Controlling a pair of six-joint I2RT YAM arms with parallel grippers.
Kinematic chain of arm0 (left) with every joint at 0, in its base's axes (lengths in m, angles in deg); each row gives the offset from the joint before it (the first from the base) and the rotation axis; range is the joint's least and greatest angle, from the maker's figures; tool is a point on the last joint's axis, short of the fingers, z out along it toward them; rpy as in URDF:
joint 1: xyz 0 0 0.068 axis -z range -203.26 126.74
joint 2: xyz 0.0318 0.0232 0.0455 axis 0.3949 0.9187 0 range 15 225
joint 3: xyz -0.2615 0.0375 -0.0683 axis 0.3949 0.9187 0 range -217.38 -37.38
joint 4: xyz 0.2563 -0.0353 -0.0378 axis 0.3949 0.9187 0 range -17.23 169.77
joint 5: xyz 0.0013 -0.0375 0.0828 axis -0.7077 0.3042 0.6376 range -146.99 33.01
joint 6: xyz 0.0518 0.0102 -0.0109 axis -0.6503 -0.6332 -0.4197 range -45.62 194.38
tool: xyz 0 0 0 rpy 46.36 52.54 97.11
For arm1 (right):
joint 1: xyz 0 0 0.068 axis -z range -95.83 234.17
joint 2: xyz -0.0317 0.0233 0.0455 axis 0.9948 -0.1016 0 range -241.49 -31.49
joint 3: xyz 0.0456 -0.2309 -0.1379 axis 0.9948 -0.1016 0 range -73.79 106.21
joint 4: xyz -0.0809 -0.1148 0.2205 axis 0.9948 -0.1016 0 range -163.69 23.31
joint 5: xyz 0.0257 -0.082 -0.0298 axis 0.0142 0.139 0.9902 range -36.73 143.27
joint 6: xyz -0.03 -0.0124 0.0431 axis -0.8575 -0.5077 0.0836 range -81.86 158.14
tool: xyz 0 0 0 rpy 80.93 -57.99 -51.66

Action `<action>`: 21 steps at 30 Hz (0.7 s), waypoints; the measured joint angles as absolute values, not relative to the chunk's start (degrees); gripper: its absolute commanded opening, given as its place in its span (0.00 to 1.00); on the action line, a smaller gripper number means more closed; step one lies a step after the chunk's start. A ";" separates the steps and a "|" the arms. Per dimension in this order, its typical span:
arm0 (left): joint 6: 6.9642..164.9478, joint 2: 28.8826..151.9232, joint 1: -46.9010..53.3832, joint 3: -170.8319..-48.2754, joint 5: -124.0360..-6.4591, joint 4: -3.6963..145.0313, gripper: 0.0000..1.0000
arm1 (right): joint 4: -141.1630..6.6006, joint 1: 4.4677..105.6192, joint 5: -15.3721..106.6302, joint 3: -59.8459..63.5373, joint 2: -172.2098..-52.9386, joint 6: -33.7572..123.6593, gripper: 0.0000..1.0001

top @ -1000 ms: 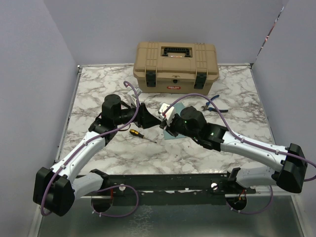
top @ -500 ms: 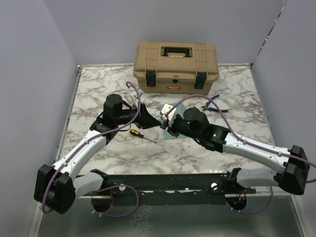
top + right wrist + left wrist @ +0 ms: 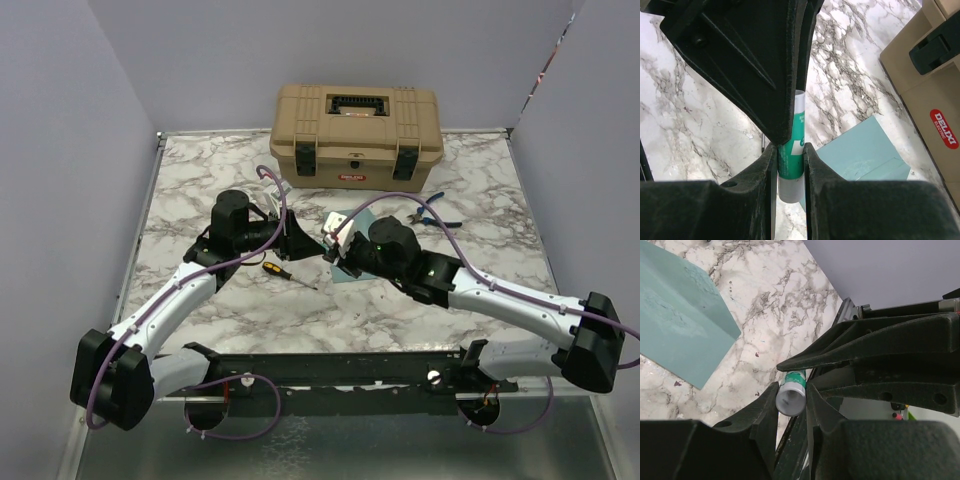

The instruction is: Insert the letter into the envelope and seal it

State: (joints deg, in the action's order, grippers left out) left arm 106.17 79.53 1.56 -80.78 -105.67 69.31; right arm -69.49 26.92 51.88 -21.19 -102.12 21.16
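Note:
A green and white glue stick (image 3: pixel 791 165) hangs above the table, and my right gripper (image 3: pixel 790 147) is shut on its green body. My left gripper (image 3: pixel 792 390) faces it from the other side, with its jaws pressed against the stick's grey end (image 3: pixel 790 401). Both meet over the middle of the table (image 3: pixel 322 243). The teal envelope (image 3: pixel 368 218) lies flat on the marble just under and beyond my right gripper, and it also shows in both wrist views (image 3: pixel 675 320) (image 3: pixel 865 150). The letter is out of view.
A tan toolbox (image 3: pixel 355 135) stands shut at the back of the table. A yellow-handled screwdriver (image 3: pixel 280 271) lies below my left gripper. Blue-handled pliers (image 3: pixel 432 212) lie to the right of the envelope. Grey walls enclose the marble table (image 3: pixel 200 190).
My left gripper's jaws have closed in on the glue stick's end. Both arms have stayed almost where they were.

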 measured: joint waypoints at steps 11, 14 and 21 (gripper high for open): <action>110.34 77.39 1.63 -78.92 -104.45 61.09 0.00 | -73.80 31.75 45.08 -17.43 -102.76 26.10 0.79; 114.10 77.21 1.49 -78.71 -102.33 56.56 0.00 | -73.65 35.72 41.04 -19.51 -99.94 29.67 0.81; 123.85 80.38 1.17 -79.01 -100.38 49.59 0.00 | -66.63 45.30 31.12 -25.12 -90.93 45.38 0.84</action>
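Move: The glue stick is pinched between both grippers. Its middle is about 3 cm right of the left hand point and 1 cm left of the right one, level with both. The envelope lies on the table some 18 cm below, about 12 cm ahead and 10 cm right of the left hand, and 12 cm ahead and 7 cm right of the right. The screwdriver lies roughly 6 cm left of the left hand and 2 cm ahead, also down on the table. Open the right gripper wide to let go of the glue stick, then draw it off to the right and up, about 5 cm each way, tipping its fingertips upward. Keep the left pinch on the stick's end and lift it about 5 cm with some forward travel, the fingertips tilting up and swinging slightly forward. ##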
